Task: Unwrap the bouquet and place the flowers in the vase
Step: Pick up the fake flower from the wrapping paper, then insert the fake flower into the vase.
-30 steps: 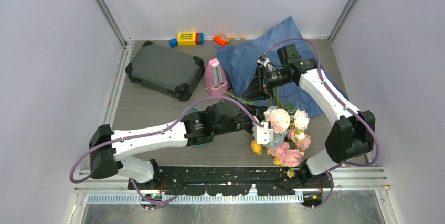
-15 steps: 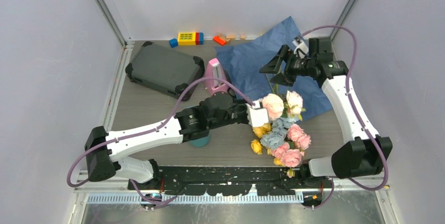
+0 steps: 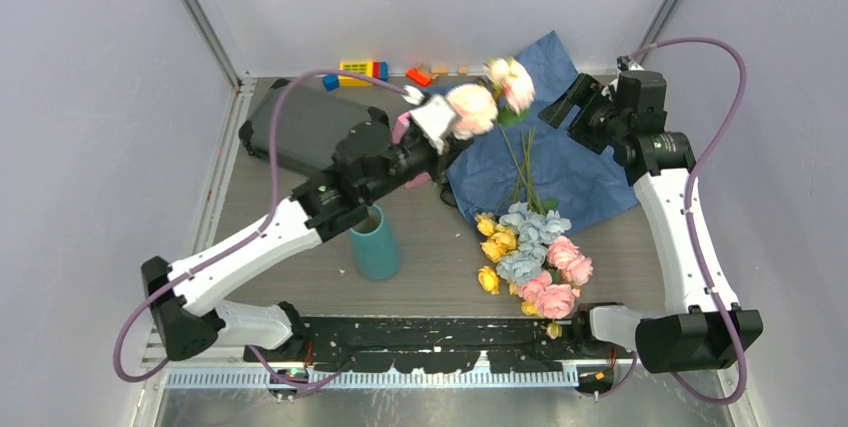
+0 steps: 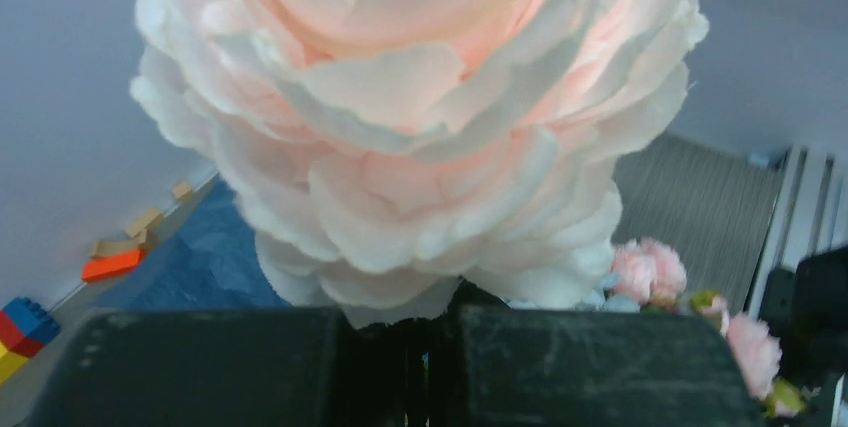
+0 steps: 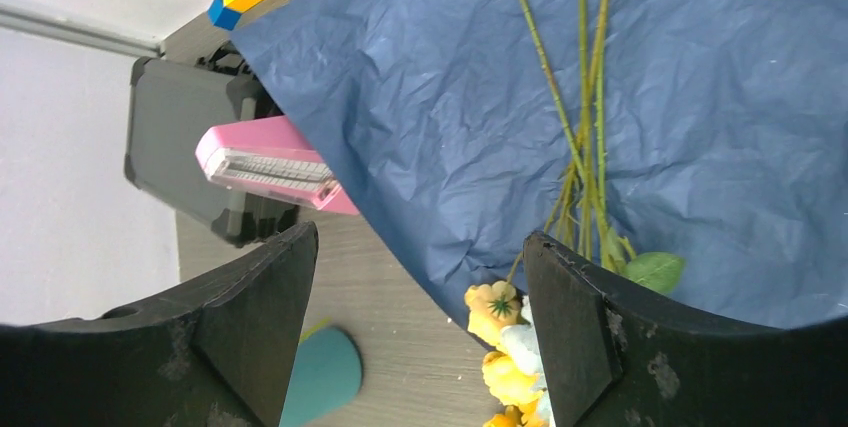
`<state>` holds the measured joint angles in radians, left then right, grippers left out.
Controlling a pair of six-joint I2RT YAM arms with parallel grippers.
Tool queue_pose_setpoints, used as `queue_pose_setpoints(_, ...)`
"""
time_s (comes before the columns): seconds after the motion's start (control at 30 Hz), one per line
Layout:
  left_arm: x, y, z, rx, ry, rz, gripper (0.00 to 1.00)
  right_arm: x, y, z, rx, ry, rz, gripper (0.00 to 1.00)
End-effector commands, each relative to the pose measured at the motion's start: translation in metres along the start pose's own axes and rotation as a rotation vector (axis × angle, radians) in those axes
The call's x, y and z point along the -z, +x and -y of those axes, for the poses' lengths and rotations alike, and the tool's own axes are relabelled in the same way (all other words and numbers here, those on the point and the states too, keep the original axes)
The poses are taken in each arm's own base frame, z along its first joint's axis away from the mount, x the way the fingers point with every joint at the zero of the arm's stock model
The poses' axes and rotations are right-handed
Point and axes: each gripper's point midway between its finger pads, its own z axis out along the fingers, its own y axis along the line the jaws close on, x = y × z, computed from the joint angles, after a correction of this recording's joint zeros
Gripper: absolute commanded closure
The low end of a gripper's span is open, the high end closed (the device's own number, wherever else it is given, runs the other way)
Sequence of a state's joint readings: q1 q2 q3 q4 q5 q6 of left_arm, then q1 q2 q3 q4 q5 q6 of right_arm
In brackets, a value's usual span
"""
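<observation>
My left gripper (image 3: pixel 437 125) is raised above the table's back middle, shut on the stem under a big pale pink bloom (image 4: pixel 420 117). That bloom (image 3: pixel 471 108) and a second one (image 3: pixel 511 80) hang in the air with it. In the left wrist view my left gripper (image 4: pixel 425 352) shows its fingers pressed together below the petals. The remaining flowers (image 3: pixel 530 257), pink, pale blue and yellow, lie on the table with their stems (image 5: pixel 585 127) on the spread blue paper (image 3: pixel 560 162). The teal vase (image 3: pixel 376 243) stands upright to their left. My right gripper (image 3: pixel 586 102) hovers open and empty over the paper's right side.
A pink metronome (image 5: pixel 275 167) stands by the paper's left edge, with a black case (image 3: pixel 300 132) beyond it. Coloured blocks (image 3: pixel 358 71) and an orange piece (image 3: pixel 419 76) lie along the back wall. In the right wrist view the vase (image 5: pixel 320 372) shows between the open fingers (image 5: pixel 575 317).
My left arm has lifted two pale pink blooms out of the bunch, up and toward the back, uncovering the vase. My right gripper opened, let go of the stems and drew back to the right.
</observation>
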<state>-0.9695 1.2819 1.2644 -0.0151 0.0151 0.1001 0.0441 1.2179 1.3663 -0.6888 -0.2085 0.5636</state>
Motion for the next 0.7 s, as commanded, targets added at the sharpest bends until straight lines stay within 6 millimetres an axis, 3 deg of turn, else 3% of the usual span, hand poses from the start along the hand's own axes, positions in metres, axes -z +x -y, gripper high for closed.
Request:
queue_pose_setpoints(0.0,0.045,-0.094,-0.049,0.284,-0.183,0.243,1.0,0.007,-0.01,0.015,0.049,0.072,0.083,0.19)
queue_pose_setpoints(0.17,0.094,-0.129,-0.082,0.381,-0.285,0.255,1.0,0.004,-0.007,0.029,0.07,0.124,0.088,0.2)
queue_pose_setpoints(0.37,0.145,-0.151,-0.095,0.384,-0.356,0.24,1.0,-0.002,-0.003,0.035,0.069,0.137,0.083,0.2)
queue_pose_setpoints(0.53,0.166,-0.16,-0.098,0.372,-0.389,0.222,1.0,-0.007,0.0,0.033,0.056,0.121,0.07,0.21)
queue_pose_setpoints(0.67,0.176,-0.155,-0.106,0.364,-0.449,0.2,1.0,-0.009,0.003,0.034,0.055,0.121,0.059,0.21)
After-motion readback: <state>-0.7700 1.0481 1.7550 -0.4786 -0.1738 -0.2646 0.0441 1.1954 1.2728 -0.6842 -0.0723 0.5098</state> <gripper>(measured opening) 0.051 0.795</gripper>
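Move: The left hand, already holding the pink flower high up, has the teal vase about 15 cm to its left, nearly level fore and aft (perhaps 2 cm nearer the base) and some 29 cm below. The pink metronome stands roughly 22 cm ahead of that hand, 8 cm left and 30 cm down; the remaining flowers lie about 17 cm to its right, 2 cm back, 35 cm lower. From the right hand the vase is some 32 cm left, 12 cm back, 22 cm down. Still pinching the pink flower's stem under its head, the left hand sweeps it up by about 19 cm and over to the left by nearly as much, slowing to a stop high above the vase, while the fingers tip upward and swing counter-clockwise, some 20 degrees each. The open, empty right hand sinks a little over the wrapping paper, easing slightly right. ##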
